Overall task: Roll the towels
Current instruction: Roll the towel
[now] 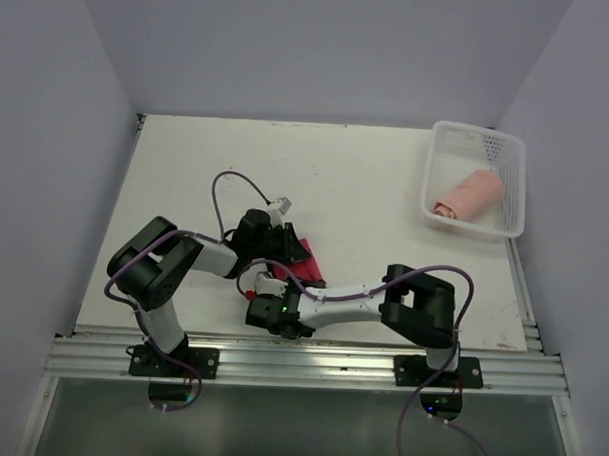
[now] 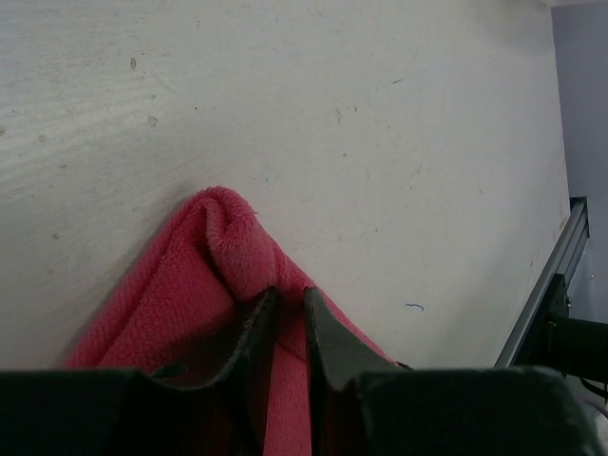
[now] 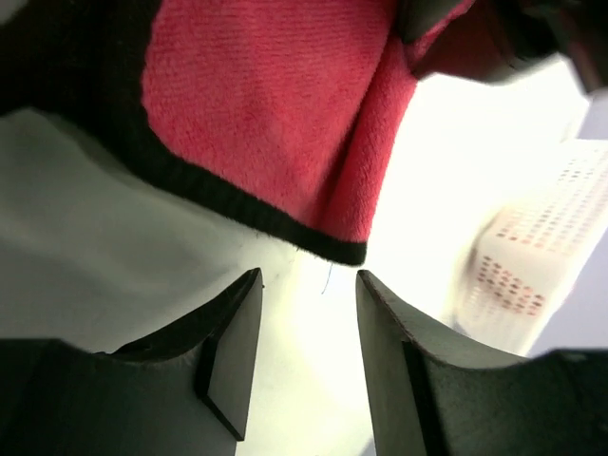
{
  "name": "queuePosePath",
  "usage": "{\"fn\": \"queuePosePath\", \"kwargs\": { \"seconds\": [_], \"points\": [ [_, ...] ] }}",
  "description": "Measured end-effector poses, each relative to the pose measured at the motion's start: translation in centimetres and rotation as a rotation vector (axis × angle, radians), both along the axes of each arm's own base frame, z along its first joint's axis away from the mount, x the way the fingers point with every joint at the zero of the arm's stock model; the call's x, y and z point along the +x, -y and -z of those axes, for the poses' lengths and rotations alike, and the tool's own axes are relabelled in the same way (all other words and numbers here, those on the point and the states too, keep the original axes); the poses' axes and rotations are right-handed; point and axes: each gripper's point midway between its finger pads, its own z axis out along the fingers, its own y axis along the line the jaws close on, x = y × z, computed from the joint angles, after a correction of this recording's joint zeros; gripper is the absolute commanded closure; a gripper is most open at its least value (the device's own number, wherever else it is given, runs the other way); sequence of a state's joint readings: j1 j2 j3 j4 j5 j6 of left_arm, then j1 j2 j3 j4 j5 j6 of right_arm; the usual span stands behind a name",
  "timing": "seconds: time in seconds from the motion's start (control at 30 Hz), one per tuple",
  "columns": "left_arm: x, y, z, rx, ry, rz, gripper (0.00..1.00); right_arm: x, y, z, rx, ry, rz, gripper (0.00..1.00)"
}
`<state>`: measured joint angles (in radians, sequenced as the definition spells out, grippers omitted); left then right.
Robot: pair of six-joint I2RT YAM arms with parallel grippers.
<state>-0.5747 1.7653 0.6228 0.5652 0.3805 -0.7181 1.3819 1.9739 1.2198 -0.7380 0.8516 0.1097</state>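
The smaller towel, red with a black trim point(image 1: 308, 260), lies bunched in the middle of the table between both grippers. My left gripper point(image 2: 292, 293) is shut on a raised fold of this red cloth point(image 2: 180, 294), and pile shows in the narrow slit between its fingers. From above, the left gripper point(image 1: 287, 241) sits on the cloth's far left side. My right gripper point(image 3: 306, 275) is open and holds nothing. The cloth's trimmed corner point(image 3: 332, 245) hangs just past its fingertips. The salmon-pink towel point(image 1: 469, 194) lies rolled inside the basket.
A white perforated basket point(image 1: 478, 130) stands at the table's back right and shows blurred in the right wrist view point(image 3: 532, 256). The table's metal rail point(image 2: 556, 275) runs along the near edge. Purple walls close in the table on three sides.
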Motion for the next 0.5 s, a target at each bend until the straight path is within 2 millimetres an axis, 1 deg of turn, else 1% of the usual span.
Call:
{"fn": "queuePosePath", "kwargs": {
  "seconds": [0.2,0.33,0.43,0.5],
  "points": [
    [0.0,-0.3,0.1,0.007,0.025,-0.029,0.79,-1.4,-0.1,-2.4,0.218,-0.053,0.048,0.48],
    [-0.1,-0.8,0.1,0.011,0.044,-0.049,0.79,-2.3,0.8,-4.1,0.367,-0.090,0.073,0.48],
    [-0.2,-0.9,0.1,0.012,0.052,-0.057,0.80,-3.0,1.5,-5.5,0.527,-0.148,0.099,0.51],
    [-0.3,-1.1,0.1,0.013,0.055,-0.065,0.80,-2.6,1.9,-6.7,0.677,-0.189,0.148,0.51]
  ]
}}
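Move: The rolled edge's near corner on the red towel lies just ahead of the right hand, about 2 cm farther out, level sideways and some 2 cm lower, free of its half-open fingers. From that hand the rolled edge's far end is roughly 14 cm ahead and 4 cm left, and the towel's black loop about 9 cm left and 3 cm back. The left fingers already hold the rolled edge; its near corner lies about 7 cm back, 5 cm right and 2 cm below them. The right hand lifts away from the rolled edge's near corner, rising about 7 cm while it backs off some 3 cm and veers slightly right near the end, rolling its left side up by some 40 degrees with the fingers staying half open. The left hand keeps its hold on the rolled edge and drags it about 1 cm to the left, low over the table. ##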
